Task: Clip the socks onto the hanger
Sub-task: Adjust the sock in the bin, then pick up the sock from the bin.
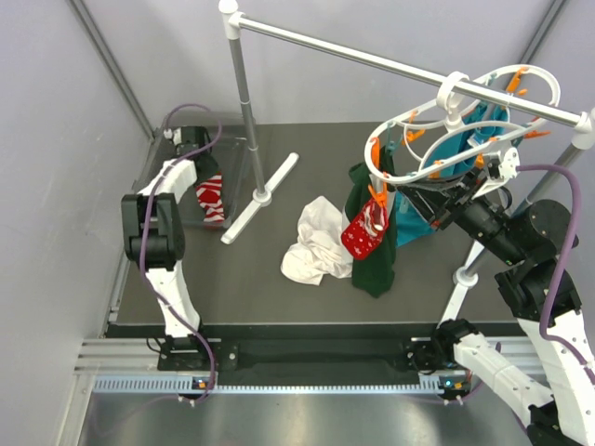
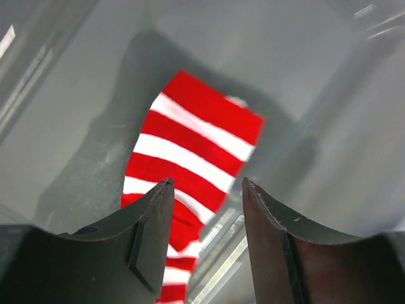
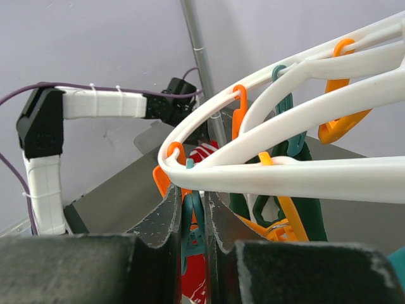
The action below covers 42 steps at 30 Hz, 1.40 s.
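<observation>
The striped sock (image 1: pixel 213 198) lies in a clear plastic bin at the far left. My left gripper (image 1: pixel 206 173) hovers just over its far end, open. In the left wrist view the striped sock (image 2: pixel 190 145) runs between and beyond the spread fingers of the left gripper (image 2: pixel 207 183), and neither finger presses on it. The white hanger (image 1: pixel 409 117) hangs from the rail at the right. The snowflake sock (image 1: pixel 365 229) dangles from a clip at its left edge. My right gripper (image 3: pixel 194 193) is shut on a teal clip (image 3: pixel 201 218) under the hanger's ring (image 3: pixel 285 174).
A dark green cloth (image 1: pixel 374 255) and a teal cloth (image 1: pixel 456 153) hang from the hanger. A crumpled white cloth (image 1: pixel 314 246) lies mid-table. The long white rail (image 1: pixel 372 60) rests on a post whose base bar (image 1: pixel 265 195) crosses the table beside the striped sock.
</observation>
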Each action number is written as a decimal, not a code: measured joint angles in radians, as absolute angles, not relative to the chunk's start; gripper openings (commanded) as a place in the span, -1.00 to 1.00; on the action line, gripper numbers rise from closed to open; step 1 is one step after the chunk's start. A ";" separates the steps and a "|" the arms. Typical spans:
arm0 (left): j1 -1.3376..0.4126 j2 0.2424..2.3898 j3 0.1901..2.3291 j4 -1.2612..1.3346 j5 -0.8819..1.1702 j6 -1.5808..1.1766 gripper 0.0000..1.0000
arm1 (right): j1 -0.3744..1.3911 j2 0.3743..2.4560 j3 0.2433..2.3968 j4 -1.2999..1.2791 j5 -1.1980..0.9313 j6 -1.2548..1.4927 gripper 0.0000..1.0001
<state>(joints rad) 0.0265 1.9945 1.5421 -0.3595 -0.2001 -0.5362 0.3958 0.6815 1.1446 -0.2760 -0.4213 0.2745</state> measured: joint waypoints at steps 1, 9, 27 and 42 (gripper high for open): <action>0.019 2.022 1.550 -0.368 -0.217 -0.526 0.06 | 0.396 0.682 1.145 -0.276 -0.421 0.274 -1.00; 0.007 2.172 1.631 -0.387 -0.349 -0.487 0.01 | 0.396 0.684 1.145 -0.276 -0.421 0.274 -1.00; 0.014 2.218 1.693 -0.363 -0.321 -0.443 -1.00 | 0.396 0.703 1.139 -0.263 -0.414 0.273 -1.00; -0.065 1.474 1.235 -0.166 0.064 -0.641 -1.00 | 0.397 0.705 1.139 -0.267 -0.386 0.273 -1.00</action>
<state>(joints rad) -0.0654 1.4742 1.2354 -0.1658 0.0635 -0.6415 0.3965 0.7052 1.1389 -0.2668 -0.3862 0.2733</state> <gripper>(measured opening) 0.026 0.083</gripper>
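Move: The red-and-white striped sock lies in the bin under the open left fingers, its middle about 2 cm back, 1 cm right and 8 cm below, with its cuff farther out and slightly left. The middle of the bin is some 3 cm ahead and 3 cm left of the hand, while the rack's left foot stands roughly 15 cm to the right and 1 cm back. From the right hand, the sock is about 30 cm ahead, 41 cm left and 43 cm below. The left hand sinks about 6 cm into the bin, easing slightly forward and left, and its open fingers shut on the striped sock just below the cuff. Keeping that pinch, it lifts some 20 cm while swinging right and back towards the bin's right side, the fingers tipping up nearly 30 degrees; the right hand stays shut on the teal clip at the hanger's rim, barely moving. ##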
